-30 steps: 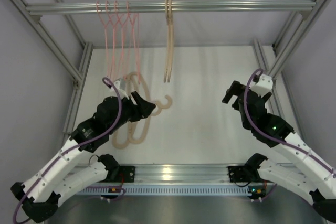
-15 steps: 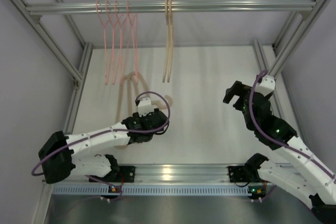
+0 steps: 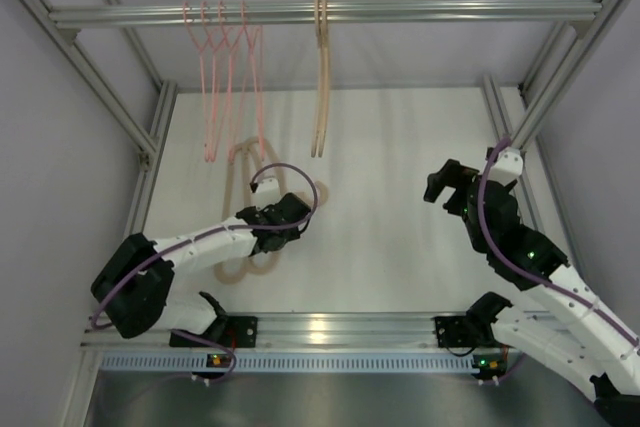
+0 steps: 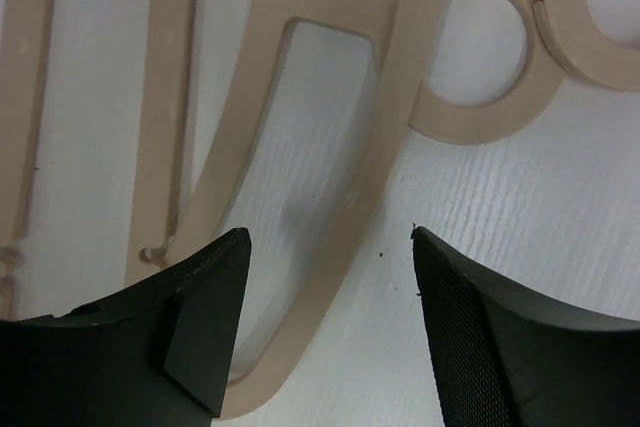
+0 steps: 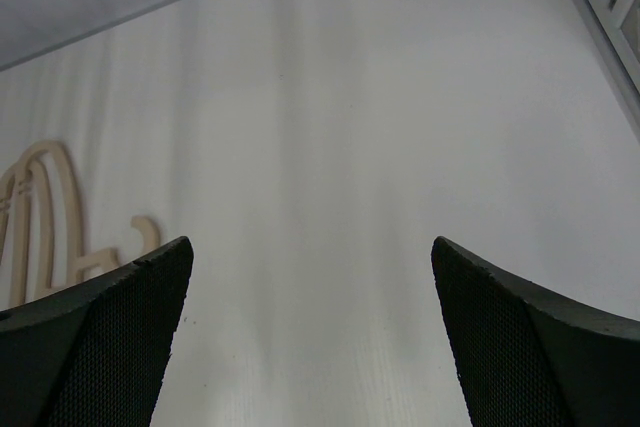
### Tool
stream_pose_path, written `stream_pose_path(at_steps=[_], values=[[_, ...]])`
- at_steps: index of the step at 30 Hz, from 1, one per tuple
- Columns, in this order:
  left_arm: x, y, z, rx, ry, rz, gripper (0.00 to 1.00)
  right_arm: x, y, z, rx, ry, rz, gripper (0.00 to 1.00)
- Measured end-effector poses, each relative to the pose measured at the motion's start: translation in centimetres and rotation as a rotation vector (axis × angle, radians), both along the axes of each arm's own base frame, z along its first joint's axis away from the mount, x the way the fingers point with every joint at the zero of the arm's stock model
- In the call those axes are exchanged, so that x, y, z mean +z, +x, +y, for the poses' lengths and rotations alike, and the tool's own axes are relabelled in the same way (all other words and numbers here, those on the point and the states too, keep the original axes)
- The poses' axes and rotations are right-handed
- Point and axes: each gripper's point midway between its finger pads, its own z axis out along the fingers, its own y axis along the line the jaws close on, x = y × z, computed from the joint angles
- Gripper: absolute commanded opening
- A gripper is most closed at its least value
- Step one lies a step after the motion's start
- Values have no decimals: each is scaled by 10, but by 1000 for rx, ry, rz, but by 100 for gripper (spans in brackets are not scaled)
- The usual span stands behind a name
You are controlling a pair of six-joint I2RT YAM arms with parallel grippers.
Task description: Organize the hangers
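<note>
Several thin pink hangers (image 3: 225, 67) hang on the rail at the left, and beige hangers (image 3: 320, 77) hang pressed together near its middle. More beige hangers (image 3: 240, 162) lie overlapping on the white table at the left. My left gripper (image 3: 285, 225) is low over that pile. In the left wrist view it (image 4: 328, 237) is open, with one curved arm of a beige hanger (image 4: 385, 127) running between the fingers without touching them. My right gripper (image 3: 445, 182) hovers at the right, open (image 5: 312, 247) and empty; the pile (image 5: 40, 207) shows far to its left.
The aluminium rail (image 3: 450, 11) spans the back of the cell, with slanted frame posts (image 3: 560, 57) at both sides. The white table (image 3: 400, 147) carries nothing else. The arm bases sit on the near rail (image 3: 330, 332).
My left arm has stretched out and dropped low, its gripper swinging over the beige hangers on the table and opening slightly wider. The right arm has barely shifted.
</note>
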Motion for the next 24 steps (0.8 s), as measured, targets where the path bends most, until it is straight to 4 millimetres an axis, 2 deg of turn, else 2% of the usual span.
stream_pose_path(at_steps=[9,13,16,17,23,24], values=[[-25,0,-20,-116,-23,96,68,2,-1,0,4,9,-7,99],[-29,4,-24,-116,-47,100,60,2,-3,-1,4,11,-11,99],[-30,7,-24,-113,-52,90,49,1,-4,-2,4,13,-14,100],[-30,9,-24,-113,-54,85,41,2,-4,-2,3,15,-16,100],[-30,16,-29,-110,-86,38,12,3,-4,-3,3,18,-19,100],[-30,18,-29,-100,-94,28,3,3,-5,-3,3,20,-20,100]])
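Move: The upper tan hanger's near bar lies just below the left hand, about 2 cm ahead, 3 cm right and 3 cm down. That hanger's hook is some 8 cm ahead and 9 cm right. The other tan hanger's hook sits about 3 cm ahead and 5 cm right of the hand, its nearer long bar roughly 7 cm left and level. From the right hand, the bar is some 34 cm left, 1 cm ahead and 24 cm below. The left hand sinks and shifts right, about 3 cm each, then edges forward while closing on the hanger's bar. ##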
